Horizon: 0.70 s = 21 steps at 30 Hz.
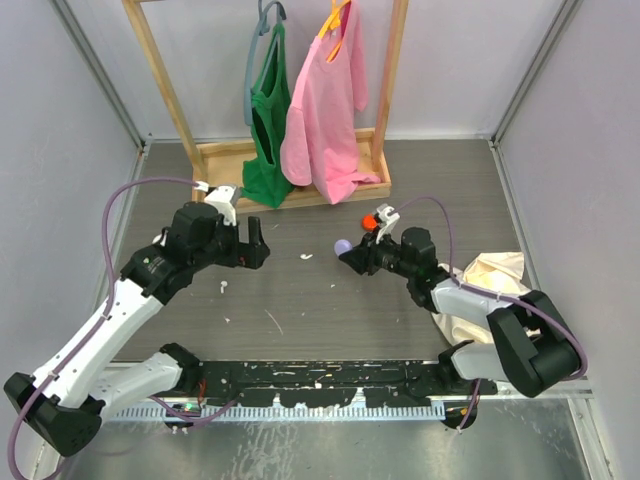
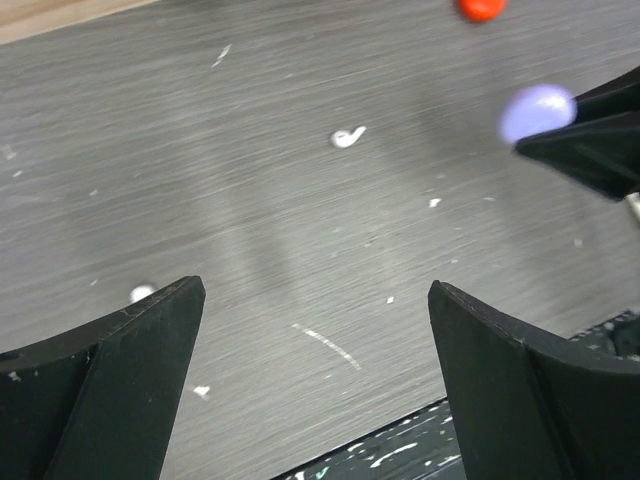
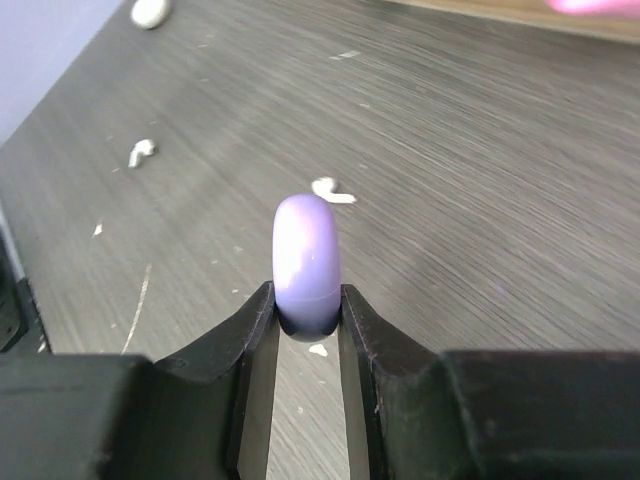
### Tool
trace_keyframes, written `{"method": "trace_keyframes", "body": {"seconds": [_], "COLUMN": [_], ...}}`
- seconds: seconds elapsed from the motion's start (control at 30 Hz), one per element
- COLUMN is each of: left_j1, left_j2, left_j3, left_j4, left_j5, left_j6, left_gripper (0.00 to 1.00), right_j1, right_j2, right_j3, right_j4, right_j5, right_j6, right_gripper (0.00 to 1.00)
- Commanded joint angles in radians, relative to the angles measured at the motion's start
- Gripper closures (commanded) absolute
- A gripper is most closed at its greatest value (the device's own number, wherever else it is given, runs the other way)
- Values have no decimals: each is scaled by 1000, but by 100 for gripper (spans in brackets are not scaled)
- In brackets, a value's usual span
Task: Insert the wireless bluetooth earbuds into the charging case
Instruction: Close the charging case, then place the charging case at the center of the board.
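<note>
My right gripper (image 3: pixel 306 296) is shut on the lavender charging case (image 3: pixel 306 260), holding it edge-up above the table; the case (image 1: pixel 342 246) is closed. One small pale earbud (image 1: pixel 306 257) lies on the grey table just left of the case, also visible as earbud (image 2: pixel 347 137) and earbud (image 3: pixel 333 190). The second earbud (image 1: pixel 223 287) lies further left, near my left arm, seen too as earbud (image 2: pixel 142 293) and earbud (image 3: pixel 141 152). My left gripper (image 1: pixel 258 240) hangs over the table between the two, its jaws (image 2: pixel 315 290) wide open with nothing in them.
A small red object (image 1: pixel 368 219) sits behind the right gripper. A wooden rack (image 1: pixel 300 155) with a green and a pink garment stands at the back. A cream cloth (image 1: pixel 490 275) lies at the right. A black paint-flecked strip (image 1: pixel 320 385) runs along the near edge.
</note>
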Motion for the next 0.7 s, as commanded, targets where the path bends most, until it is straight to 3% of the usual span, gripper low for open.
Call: {"method": "trace_keyframes", "body": {"seconds": [0.0, 0.4, 0.67], "left_j1": [25, 67, 80], "left_j2": [-28, -99, -113], "left_j3": [37, -55, -91], "left_j4": [-106, -95, -96], "left_j5": [-145, -291, -361], "left_j6": [60, 103, 104], "left_gripper": [2, 2, 2], "right_j1": [-71, -345, -417], "right_j2": [21, 226, 370], "right_j3": [63, 207, 353], "right_j4": [-114, -307, -412], "right_j5": [98, 81, 65], "right_j6": [95, 207, 167], "right_gripper": [99, 96, 89]}}
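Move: My right hand already pinches the purple charging case; the bare patch of table I carry it to is about 10 cm ahead, 14 cm to the right and 12 cm below. The red case lies 13 cm ahead, 8 cm right on the table, the loose white earbud 2 cm ahead and 10 cm left, and the wooden tray's middle 24 cm ahead, 15 cm left. From my empty left hand that patch is about 14 cm ahead, 37 cm right and 23 cm down. With the closed charging case kept pinched, I sweep my right hand some 13 cm right, 9 cm forward and 8 cm down to the table just right of the red case, swinging the fingers clockwise and tipping them downward, about 30 degrees each. My left hand, still wide open and empty, draws some 9 cm away to the left, sinking slightly. ##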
